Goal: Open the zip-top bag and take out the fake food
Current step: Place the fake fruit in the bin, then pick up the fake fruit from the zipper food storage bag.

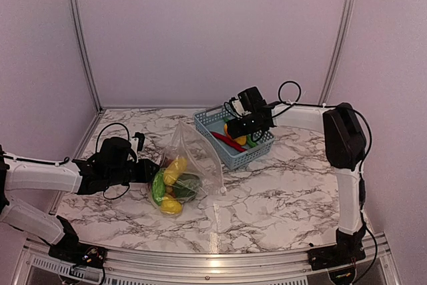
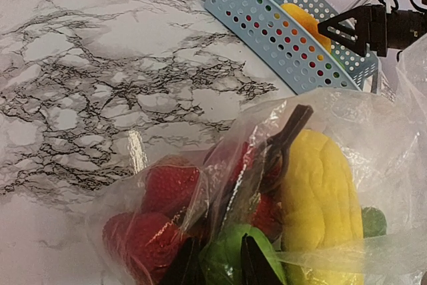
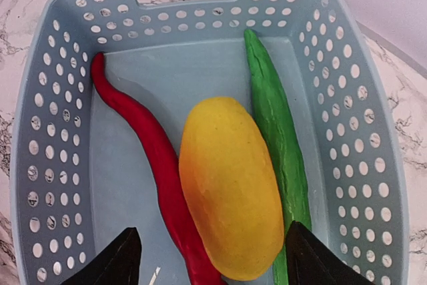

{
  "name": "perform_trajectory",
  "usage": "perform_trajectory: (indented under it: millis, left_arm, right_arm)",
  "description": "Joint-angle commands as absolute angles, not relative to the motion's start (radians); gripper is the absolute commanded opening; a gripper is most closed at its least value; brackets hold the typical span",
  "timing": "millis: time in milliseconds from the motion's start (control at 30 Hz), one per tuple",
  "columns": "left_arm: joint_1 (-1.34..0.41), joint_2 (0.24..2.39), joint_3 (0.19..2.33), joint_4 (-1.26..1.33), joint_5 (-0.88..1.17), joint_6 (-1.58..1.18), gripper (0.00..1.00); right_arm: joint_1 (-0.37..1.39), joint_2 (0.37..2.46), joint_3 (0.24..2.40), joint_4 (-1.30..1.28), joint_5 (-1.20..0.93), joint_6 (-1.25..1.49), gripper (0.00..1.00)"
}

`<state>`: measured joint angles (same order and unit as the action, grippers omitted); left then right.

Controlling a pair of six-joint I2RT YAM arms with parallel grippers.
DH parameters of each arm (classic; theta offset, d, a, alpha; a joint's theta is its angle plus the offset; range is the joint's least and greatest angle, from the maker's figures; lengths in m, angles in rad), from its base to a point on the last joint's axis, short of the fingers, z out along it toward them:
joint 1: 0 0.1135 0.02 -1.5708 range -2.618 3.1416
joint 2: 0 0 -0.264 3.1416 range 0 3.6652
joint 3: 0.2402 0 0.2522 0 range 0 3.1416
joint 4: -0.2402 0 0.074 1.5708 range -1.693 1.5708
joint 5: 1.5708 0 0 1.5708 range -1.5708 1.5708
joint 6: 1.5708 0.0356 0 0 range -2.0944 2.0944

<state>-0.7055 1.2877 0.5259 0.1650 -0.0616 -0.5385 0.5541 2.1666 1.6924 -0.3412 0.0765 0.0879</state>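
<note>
The clear zip-top bag lies in the middle of the table, its near end bulging with fake food: a yellow corn, red strawberries and a green leafy piece. My left gripper is at the bag's left end, shut on the plastic with the green piece pinched between its fingers. My right gripper hangs open over the blue basket. Below its spread fingertips lies a yellow mango-like piece, with a red chili on its left and a green cucumber on its right.
The perforated basket stands at the back right of the marble table, close to the bag's far end. Walls with metal posts close in the back and both sides. The right arm's upright link stands at the right.
</note>
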Motion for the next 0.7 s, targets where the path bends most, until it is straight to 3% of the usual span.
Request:
perform_trajectory:
  millis: [0, 333, 667]
  left_arm:
    - [-0.698, 1.294, 0.5, 0.105, -0.08, -0.535, 0.24]
    - [-0.698, 1.308, 0.5, 0.121, -0.075, -0.536, 0.24]
    - [-0.698, 1.318, 0.495, 0.14, -0.074, -0.536, 0.23]
  right_arm:
    - [0.546, 2.087, 1.74, -0.406, 0.079, 0.099, 0.73]
    - [0.564, 1.904, 1.698, -0.47, 0.03, 0.142, 0.67]
    - [0.658, 1.736, 1.65, -0.553, 0.011, 0.152, 0.38]
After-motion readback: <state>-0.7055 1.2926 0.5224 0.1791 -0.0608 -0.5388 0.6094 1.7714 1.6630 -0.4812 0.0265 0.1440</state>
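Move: The next likely thing for the empty right hand is the yellow corn in the bag, about 22 cm back and 19 cm to its left, roughly level in height. Just released in the bin, the mango lies some 2 cm ahead, 1 cm right and 3 cm below the hand; the red pepper is about 1 cm back and 4 cm left, 4 cm down. From the left hand the corn is about 5 cm right, 1 cm back and 2 cm lower. The right hand lifts about 17 cm away from the mango and some 7 cm back, its open fingers narrowing. ##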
